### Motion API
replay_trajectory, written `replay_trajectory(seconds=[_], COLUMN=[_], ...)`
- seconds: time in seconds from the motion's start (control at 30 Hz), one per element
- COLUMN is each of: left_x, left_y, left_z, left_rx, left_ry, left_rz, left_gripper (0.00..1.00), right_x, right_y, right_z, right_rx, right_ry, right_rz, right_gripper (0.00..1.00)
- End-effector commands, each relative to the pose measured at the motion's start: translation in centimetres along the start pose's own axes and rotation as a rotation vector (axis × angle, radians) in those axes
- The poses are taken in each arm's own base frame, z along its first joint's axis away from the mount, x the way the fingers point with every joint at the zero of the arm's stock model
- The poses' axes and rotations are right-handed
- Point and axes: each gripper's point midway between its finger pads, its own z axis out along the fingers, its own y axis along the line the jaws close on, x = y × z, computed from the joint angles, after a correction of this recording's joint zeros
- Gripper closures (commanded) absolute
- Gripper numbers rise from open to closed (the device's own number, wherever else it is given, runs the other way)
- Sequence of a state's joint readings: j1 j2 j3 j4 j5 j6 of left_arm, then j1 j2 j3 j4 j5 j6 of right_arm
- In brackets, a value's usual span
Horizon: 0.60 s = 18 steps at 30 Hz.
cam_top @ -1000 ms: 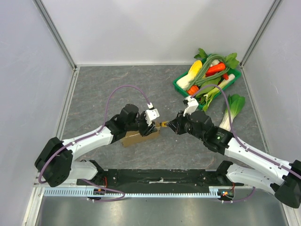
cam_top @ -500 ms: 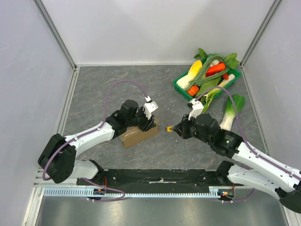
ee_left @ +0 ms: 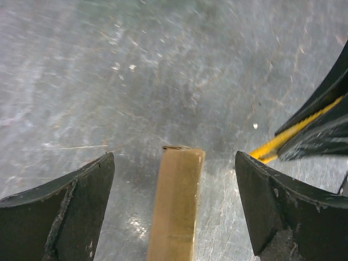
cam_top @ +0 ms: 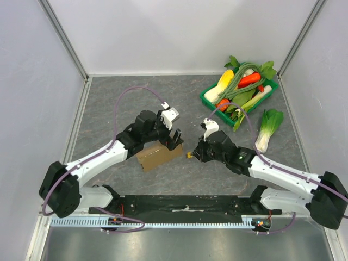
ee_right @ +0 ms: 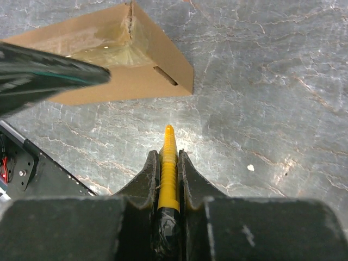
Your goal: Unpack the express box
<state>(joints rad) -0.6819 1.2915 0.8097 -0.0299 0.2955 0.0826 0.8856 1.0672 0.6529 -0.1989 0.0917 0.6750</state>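
Observation:
The express box, flat plain brown cardboard, lies on the grey table at centre left. My left gripper hovers over its right end, open; in the left wrist view its black fingers stand wide on both sides of the box's narrow edge without touching it. My right gripper is just right of the box, shut on a yellow ribbed cutter tool. The tool's tip points at the box's end face with a gap between them. That same tool shows at the right of the left wrist view.
A green vegetable tray stands at the back right, piled with corn, carrots and greens. A bok choy lies on the table just below it. Metal frame rails and white walls close in the table on three sides.
My left gripper has opened, letting go of the box, and drawn up and back slightly. The right gripper with the yellow tool has shifted down, away from the box's right end.

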Motion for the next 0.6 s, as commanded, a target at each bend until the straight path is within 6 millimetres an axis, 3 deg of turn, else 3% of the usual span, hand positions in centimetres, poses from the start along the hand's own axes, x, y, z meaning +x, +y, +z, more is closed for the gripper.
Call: replay_trajectory(seconds=[0.0, 0.13, 0.17, 0.33, 0.4, 0.57], left_x=[-5.5, -4.1, -2.7, 4.2, 6.6, 11.0], left_y=[2.6, 6.4, 8.1, 11.6, 11.7, 8.6], left_z=[-3.3, -6.3, -7.4, -11.5, -11.8, -9.7], left_rx=[-0.196, -0.451, -0.572, -0.774, -0.767, -0.601], left_ry=[-0.136, -0.118, -0.106, 0.011, 0.049, 0.205], left_rz=[-0.08, -0.185, -0.255, -0.54, -0.648, -0.745], left_gripper=[0.04, 0.02, 0.01, 0.02, 0.04, 0.09], right_x=[-2.4, -2.7, -3.2, -5.5, -6.7, -8.8], right_y=[2.1, 2.2, 2.3, 2.4, 2.7, 3.5], right_z=[1.4, 2.5, 3.0, 3.9, 4.2, 5.5], right_rx=[-0.072, -0.052, -0.047, -0.008, 0.003, 0.019], right_ry=[-0.09, -0.096, -0.113, -0.174, -0.199, -0.235], right_rz=[-0.008, 0.004, 0.01, 0.023, 0.024, -0.009], right_gripper=[1.0, 1.0, 1.0, 1.0, 1.0, 1.0])
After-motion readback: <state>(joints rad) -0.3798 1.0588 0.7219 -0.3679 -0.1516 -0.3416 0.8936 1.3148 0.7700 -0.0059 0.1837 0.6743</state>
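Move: The box stands on its long edge, its right end between and below the left hand's open fingers; its middle is about 5 cm to that hand's left, 4 cm back and 8 cm down. The tip of the yellow knife is some 5 cm right, 5 cm back and slightly lower. From the right hand, which holds the knife, the box's middle is about 13 cm left, 1 cm ahead and a few centimetres down; the vegetable crate is about 28 cm ahead and 19 cm right. The left hand, already clear of the box and still wide open, rises some 5 cm off its right end and swings about 18 cm left along its far side, turning some 50 degrees counter-clockwise and sinking again to just below its starting height. Meanwhile the right hand keeps its shut grip on the yellow knife and eases about 5 cm forward and 4 cm left, dipping a little and coming back up, to bring the tip up close to the slot in the box's right end. ##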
